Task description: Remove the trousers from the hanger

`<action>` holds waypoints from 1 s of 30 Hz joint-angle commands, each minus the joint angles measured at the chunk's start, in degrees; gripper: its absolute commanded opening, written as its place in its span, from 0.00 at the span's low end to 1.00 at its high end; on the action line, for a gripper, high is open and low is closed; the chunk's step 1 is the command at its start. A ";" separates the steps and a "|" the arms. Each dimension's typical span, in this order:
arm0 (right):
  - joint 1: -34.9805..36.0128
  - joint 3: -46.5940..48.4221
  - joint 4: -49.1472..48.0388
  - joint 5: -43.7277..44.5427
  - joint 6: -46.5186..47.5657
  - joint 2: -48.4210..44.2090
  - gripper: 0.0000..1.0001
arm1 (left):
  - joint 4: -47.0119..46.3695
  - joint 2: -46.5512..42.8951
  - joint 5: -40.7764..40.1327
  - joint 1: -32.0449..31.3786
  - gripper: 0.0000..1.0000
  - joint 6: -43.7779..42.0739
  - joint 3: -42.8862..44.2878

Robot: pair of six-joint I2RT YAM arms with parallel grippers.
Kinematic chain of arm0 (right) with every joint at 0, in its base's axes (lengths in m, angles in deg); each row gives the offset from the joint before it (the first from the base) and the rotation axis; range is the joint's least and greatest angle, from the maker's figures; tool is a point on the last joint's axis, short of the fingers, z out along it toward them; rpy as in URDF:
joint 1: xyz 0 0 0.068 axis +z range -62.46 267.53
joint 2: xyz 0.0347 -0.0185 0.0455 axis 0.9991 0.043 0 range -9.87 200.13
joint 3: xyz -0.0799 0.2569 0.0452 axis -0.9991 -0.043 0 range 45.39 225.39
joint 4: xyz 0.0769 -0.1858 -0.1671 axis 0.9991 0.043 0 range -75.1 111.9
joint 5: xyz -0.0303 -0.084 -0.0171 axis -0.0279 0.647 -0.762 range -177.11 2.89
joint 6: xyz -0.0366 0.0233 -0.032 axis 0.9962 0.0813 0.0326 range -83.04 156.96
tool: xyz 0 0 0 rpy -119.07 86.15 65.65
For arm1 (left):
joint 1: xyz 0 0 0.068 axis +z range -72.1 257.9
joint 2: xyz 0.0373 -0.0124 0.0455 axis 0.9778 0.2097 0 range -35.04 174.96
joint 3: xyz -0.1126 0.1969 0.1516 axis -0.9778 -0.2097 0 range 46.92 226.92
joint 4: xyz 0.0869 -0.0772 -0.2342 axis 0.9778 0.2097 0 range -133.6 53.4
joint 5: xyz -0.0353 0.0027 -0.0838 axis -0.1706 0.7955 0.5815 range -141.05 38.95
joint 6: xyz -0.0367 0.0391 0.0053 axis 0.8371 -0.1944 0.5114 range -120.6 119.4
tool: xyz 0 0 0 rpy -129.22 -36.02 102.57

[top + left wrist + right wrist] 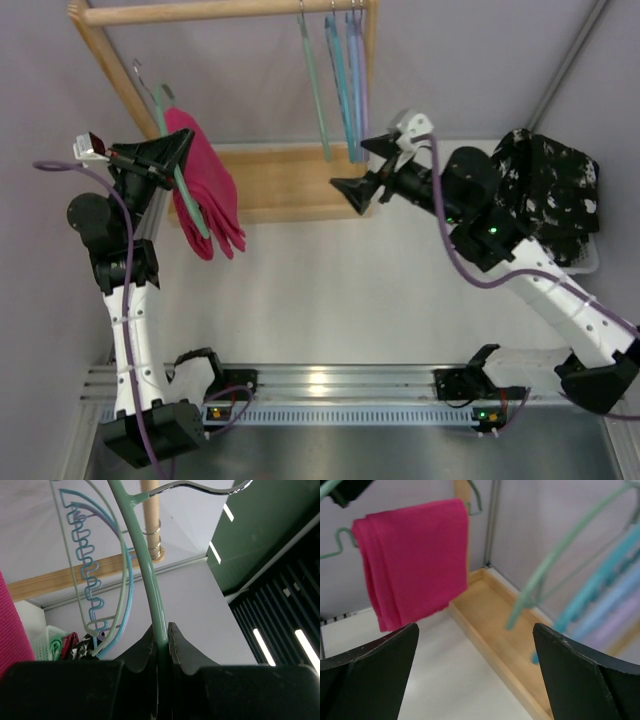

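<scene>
The magenta-pink trousers [210, 195] hang folded over the bar of the green-teal hanger [185, 190], held in the air at the left end of the wooden rack. My left gripper [175, 160] is shut on the hanger; in the left wrist view its jaws [161, 637] pinch the hanger's [145, 565] thin green rod, and the trousers [10, 630] show only as a pink strip at the left edge. My right gripper [352, 167] is open and empty, off to the right of the trousers [415, 560]. It [475, 627] faces them, with the hanger's end [337, 545] sticking out beside the cloth.
Several thin hangers [340, 90], green, blue and lavender, hang from the wooden rail [220, 10] close to my right gripper. The rack's wooden base [290, 180] lies beneath. Black-and-white speckled clothes [550, 190] fill a basket at the right.
</scene>
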 commanded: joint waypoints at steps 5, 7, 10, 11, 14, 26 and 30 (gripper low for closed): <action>18.40 -4.28 -32.23 12.73 5.24 10.48 0.99 | 1.23 -2.81 -3.30 0.01 0.00 5.96 2.31; 22.09 -4.48 -37.15 16.86 6.91 14.96 0.99 | 4.21 -2.28 -2.78 -0.07 0.00 7.98 3.71; 25.79 -3.86 -42.34 22.22 6.74 19.53 0.99 | 5.37 -1.66 -2.77 0.01 0.00 8.78 4.78; 26.58 -4.03 -43.32 23.11 6.39 20.15 0.99 | 5.29 -1.58 -2.69 0.01 0.00 8.86 5.13; 29.74 -6.05 -47.88 23.29 8.39 21.74 0.99 | 5.28 -1.49 -2.69 0.01 0.00 9.39 5.74; 34.23 3.43 -46.41 28.03 5.59 32.19 0.73 | 5.28 -1.31 -2.42 0.01 0.00 10.18 8.47; 34.15 5.19 -47.02 30.06 6.91 34.39 0.67 | 5.20 -0.96 -2.16 -0.07 0.00 10.53 9.26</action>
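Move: The trousers hang over the green hanger that my left hand holds, their middle about 28 cm to the left of my right hand, 3 cm back and 4 cm lower. That held hanger is some 31 cm to its left, level fore and aft. The hanging green hanger is 14 cm ahead and 8 cm left of my right hand, the blue hangers 13 cm ahead and 3 cm left. From my left hand the trousers lie about 12 cm below, 5 cm back and 4 cm right. I sweep my open right hand some 24 cm left towards the trousers, sinking and drawing back about 6 cm each. Near them I slow and start closing my fingers around the cloth, stopping about two thirds open. My left hand keeps its pinch on the green hanger, tilts it roughly 20 degrees, dips 3 to 4 cm and comes most of the way back up. ##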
